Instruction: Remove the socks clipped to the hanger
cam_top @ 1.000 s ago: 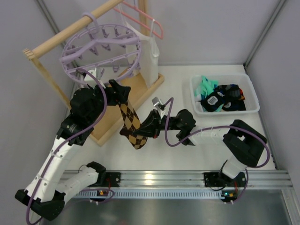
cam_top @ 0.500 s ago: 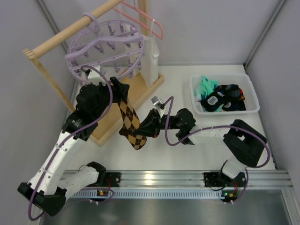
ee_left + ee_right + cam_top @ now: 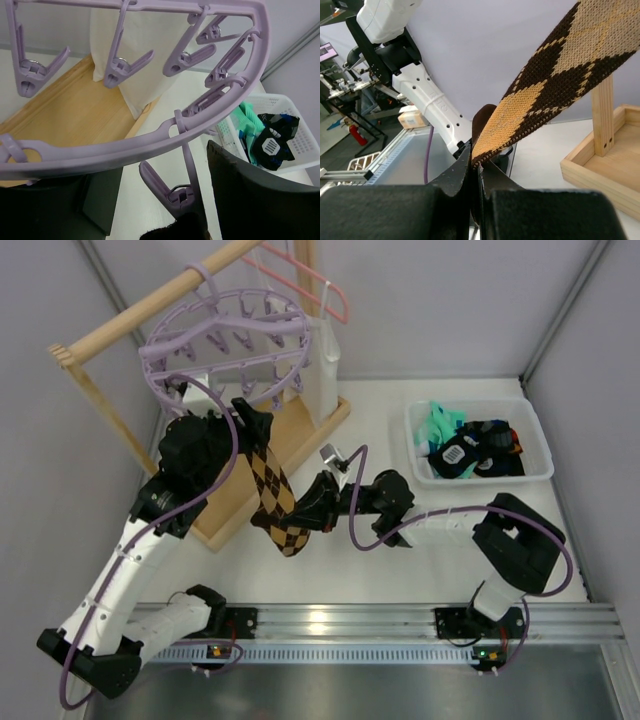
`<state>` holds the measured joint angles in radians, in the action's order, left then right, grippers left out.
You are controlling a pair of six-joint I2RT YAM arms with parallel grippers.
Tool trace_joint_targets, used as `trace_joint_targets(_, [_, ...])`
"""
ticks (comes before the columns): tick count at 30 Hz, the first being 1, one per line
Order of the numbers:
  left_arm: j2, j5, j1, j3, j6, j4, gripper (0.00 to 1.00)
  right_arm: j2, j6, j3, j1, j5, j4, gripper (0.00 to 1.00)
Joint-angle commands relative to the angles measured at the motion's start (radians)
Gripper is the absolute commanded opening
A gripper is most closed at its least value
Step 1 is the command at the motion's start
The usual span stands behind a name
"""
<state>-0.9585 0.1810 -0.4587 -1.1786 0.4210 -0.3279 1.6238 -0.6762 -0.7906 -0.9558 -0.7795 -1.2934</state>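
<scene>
The lavender hanger point(image 3: 225, 340) hangs from the wooden rail, and its ring point(image 3: 150, 145) crosses the left wrist view. One brown checked sock point(image 3: 272, 490) dangles from a clip point(image 3: 177, 192) on the ring's near side; its dark cuff point(image 3: 175, 232) sits in that clip. My left gripper point(image 3: 165, 200) is open, its fingers point(image 3: 260, 200) standing either side of the clip with a gap showing on the left. My right gripper point(image 3: 476, 167) is shut on the sock point(image 3: 560, 65) near its lower end point(image 3: 318, 512), and the fabric runs taut up toward the hanger.
A white basket point(image 3: 540, 435) at the right holds mint-green and black socks point(image 3: 267, 142). A long white cloth point(image 3: 325, 370) and a thin pink coat hanger point(image 3: 310, 280) hang on the wooden rail frame point(image 3: 130, 310), whose tray base point(image 3: 300, 435) lies under the hanger.
The hanger ring has shifted slightly up and to the right. My left gripper followed it to the clip and its jaws narrowed a little. The right gripper kept its hold on the sock.
</scene>
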Motion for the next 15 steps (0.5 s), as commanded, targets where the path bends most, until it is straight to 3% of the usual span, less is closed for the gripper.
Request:
trace_joint_targets(1, [0.006, 0.028, 0.003, -0.055, -0.025, 0.098, 0.71, 0.016, 0.023, -0.030, -0.026, -0.050, -0.159, 0.00])
trace_joint_targets(6, [0.009, 0.029, 0.003, -0.065, -0.030, 0.096, 0.68, 0.025, 0.029, -0.033, -0.027, -0.047, -0.156, 0.00])
trace_joint_targets(15, [-0.008, 0.035, 0.003, -0.073, -0.025, 0.096, 0.14, 0.036, 0.047, -0.035, -0.029, -0.046, -0.135, 0.00])
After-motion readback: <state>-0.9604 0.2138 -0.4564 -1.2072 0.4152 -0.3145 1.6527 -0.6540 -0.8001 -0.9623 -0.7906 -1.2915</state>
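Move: Just between the left hand's open fingers, roughly 1 cm to its right and 1 cm above, is the hanger clip that still bites the argyle sock. The sock's middle lies about 9 cm back, 3 cm right and 6 cm below; the white cloth hangs some 20 cm ahead and 8 cm right, about level. For the right hand, already holding the sock's lower part, that clip is about 17 cm ahead, 6 cm left and 10 cm higher. Closing on the clip's two legs from either side, the left fingers go from well open to about a quarter open and pinch the legs together, while the hand rises about 1.5 cm beneath the hanger's rim, hardly turning. The right hand keeps its shut grip on the sock's lower part, sinking about 1 cm. ##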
